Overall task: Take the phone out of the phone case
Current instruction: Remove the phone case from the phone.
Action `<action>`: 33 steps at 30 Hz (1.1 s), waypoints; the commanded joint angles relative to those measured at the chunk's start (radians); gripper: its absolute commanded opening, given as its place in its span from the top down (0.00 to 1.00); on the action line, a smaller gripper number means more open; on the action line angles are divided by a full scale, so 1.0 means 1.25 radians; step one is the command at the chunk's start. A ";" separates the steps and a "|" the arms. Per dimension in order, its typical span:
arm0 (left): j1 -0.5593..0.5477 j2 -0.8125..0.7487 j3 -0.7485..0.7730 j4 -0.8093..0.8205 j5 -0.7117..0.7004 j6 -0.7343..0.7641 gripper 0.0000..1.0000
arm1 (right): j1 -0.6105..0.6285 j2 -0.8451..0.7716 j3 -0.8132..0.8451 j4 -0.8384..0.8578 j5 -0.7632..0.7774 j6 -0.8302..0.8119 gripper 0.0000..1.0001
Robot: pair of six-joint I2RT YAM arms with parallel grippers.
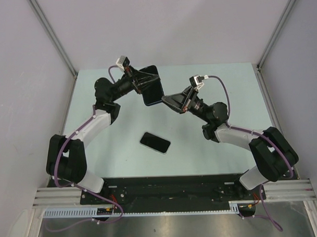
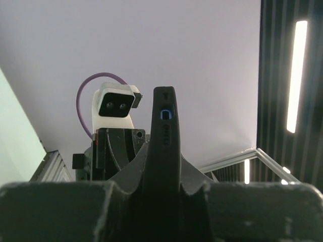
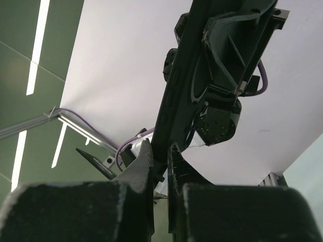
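A black phone case (image 1: 152, 85) is held up on edge above the far middle of the table. My left gripper (image 1: 146, 81) is shut on its left side; in the left wrist view the case's thin edge (image 2: 164, 126), with a blue-rimmed cutout, rises from between my jaws (image 2: 164, 176). My right gripper (image 1: 165, 100) is shut on the case's lower right corner; in the right wrist view the case (image 3: 176, 96) runs up from my jaws (image 3: 160, 161). A black phone (image 1: 155, 142) lies flat on the table, apart from both grippers. I cannot tell what is inside the held case.
The pale green table (image 1: 113, 151) is walled by white panels at the back and sides. The arm bases and a black rail (image 1: 171, 188) line the near edge. The right arm's wrist camera (image 3: 219, 121) faces me in the left wrist view.
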 commanded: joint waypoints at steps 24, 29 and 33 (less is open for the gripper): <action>-0.078 -0.051 0.177 0.258 -0.088 -0.273 1.00 | -0.003 0.018 0.255 0.196 -0.083 -0.139 1.00; -0.092 -0.047 0.208 0.264 -0.093 -0.289 1.00 | 0.001 0.034 0.294 0.194 -0.069 -0.136 1.00; -0.103 -0.046 0.235 0.267 -0.092 -0.295 1.00 | 0.000 0.049 0.305 0.196 -0.040 -0.123 1.00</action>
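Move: The left hand holds the cased phone in the air; the phone's middle is some 3 cm back, 1 cm right and 1 cm below that hand. The right fingertips are already shut on the near right corner of the phone case, right at its hand point; from there the phone's middle lies about 5 cm ahead, 4 cm left and 2 cm up. A second phone lies on the table some 35 cm below, roughly 8 cm ahead and 6 cm left of the right hand. With the right fingertips keeping their pinch on the case's corner and the left grip staying on the cased phone, both hands rise together about 12 to 13 cm, easing back 3 to 4 cm. The left wrist tips its fingers upward some 20 degrees while the right one rolls its front side up by about 25 degrees. ##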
